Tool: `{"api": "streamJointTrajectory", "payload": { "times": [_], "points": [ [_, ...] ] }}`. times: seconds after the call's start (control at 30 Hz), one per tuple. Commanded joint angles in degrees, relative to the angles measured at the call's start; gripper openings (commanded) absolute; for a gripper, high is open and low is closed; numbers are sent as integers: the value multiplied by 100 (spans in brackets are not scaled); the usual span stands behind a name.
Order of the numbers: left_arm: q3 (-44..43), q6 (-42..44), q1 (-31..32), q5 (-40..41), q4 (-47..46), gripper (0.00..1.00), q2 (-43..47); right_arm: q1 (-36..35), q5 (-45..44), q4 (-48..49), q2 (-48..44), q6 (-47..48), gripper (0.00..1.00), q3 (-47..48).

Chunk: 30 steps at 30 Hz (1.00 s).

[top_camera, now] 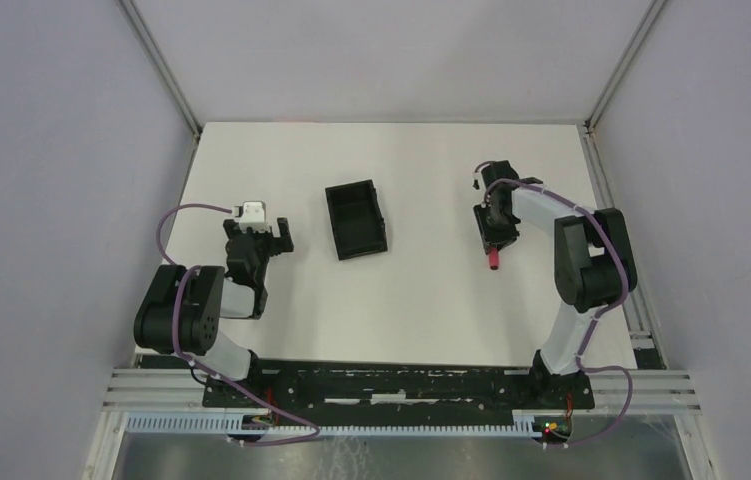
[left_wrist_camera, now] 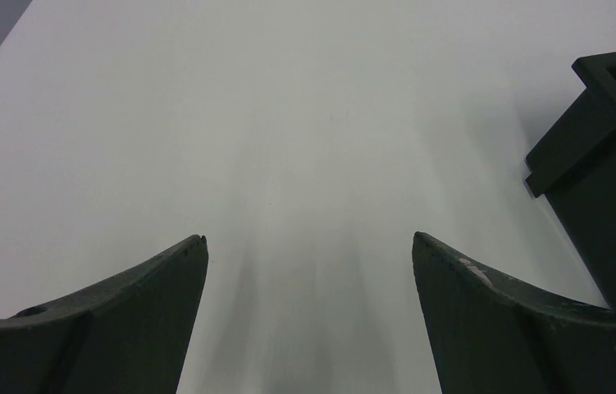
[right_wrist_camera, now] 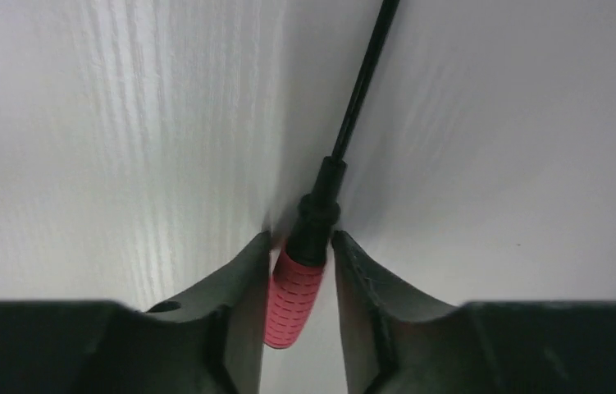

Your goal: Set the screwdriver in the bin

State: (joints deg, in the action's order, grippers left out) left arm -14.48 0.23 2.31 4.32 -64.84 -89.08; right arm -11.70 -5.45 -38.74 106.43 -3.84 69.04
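The screwdriver [right_wrist_camera: 294, 300] lies on the white table, its red handle between the fingers of my right gripper [right_wrist_camera: 300, 238]. Both fingertips are closing on the handle where it meets the black collar. The thin dark shaft [right_wrist_camera: 362, 82] points away from the wrist. From above, the red handle end [top_camera: 492, 264] sticks out below my right gripper [top_camera: 497, 238] at the right of the table. The black bin [top_camera: 335, 222] sits near the table's middle, well to the left of that gripper. My left gripper [top_camera: 259, 230] stands open left of the bin [left_wrist_camera: 608, 197], with only bare table between its fingers [left_wrist_camera: 308, 240].
Grey walls with metal rails [top_camera: 166, 70] enclose the white table on three sides. Both arm bases are bolted to the near rail [top_camera: 401, 385]. Purple cables [top_camera: 176, 215] loop off each arm.
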Motion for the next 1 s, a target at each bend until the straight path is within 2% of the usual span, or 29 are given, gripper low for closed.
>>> {"api": "streamJointTrajectory", "payload": {
  "times": [0.0, 0.1, 0.3, 0.53, 0.63, 0.77, 0.87, 0.97],
  "points": [
    [-2, -107, -27, -24, -172, 100, 99, 87, 218, 555, 253, -93, 26, -246],
    [-2, -105, -25, -26, -170, 100, 105, 130, 138, 283, 145, -107, 1, 132],
    [-2, -104, -24, -19, -178, 100, 101, 151, -43, -1350, 66, 73, 0, 1934],
    [-2, -103, -28, -20, -170, 100, 101, 147, 3, -1801, 58, -244, 0, 3096],
    [-2, -102, -22, -20, -170, 100, 102, -79, 436, -1320, 43, -718, 0, 3157],
    [-2, -104, -32, -21, -170, 100, 101, -978, 684, -510, 228, -1065, 0, 3449],
    [-2, -102, -28, -27, -169, 100, 105, -1777, 841, -201, 685, -1128, 0, 4072],
    [-2, -107, -23, -22, -169, 100, 101, -2428, 953, 238, 965, -777, 0, 4376]
  ]
}}
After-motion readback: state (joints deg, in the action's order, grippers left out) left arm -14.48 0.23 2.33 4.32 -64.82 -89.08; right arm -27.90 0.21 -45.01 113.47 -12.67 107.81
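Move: The screwdriver lies between the right hand's half-closed fingers, which straddle its black collar just above the red handle; its middle is only about 1 cm ahead of that hand, level sideways and at its height. The bin stands some 28 cm to the right hand's left and about 5 cm farther out, roughly 1 cm higher. From the idle left hand the screwdriver lies about 48 cm to the right, 3 cm nearer and 6 cm below. The right hand closes its fingers on the screwdriver at the collar and top of the handle, then lifts it off the table, up about 14 cm and forward some 9 cm. From there it speeds left towards the bin, nearly 19 cm in all, rising a little more and keeping its pinch while the wrist tilts the fingertips outward and leftward by roughly 25 degrees. ##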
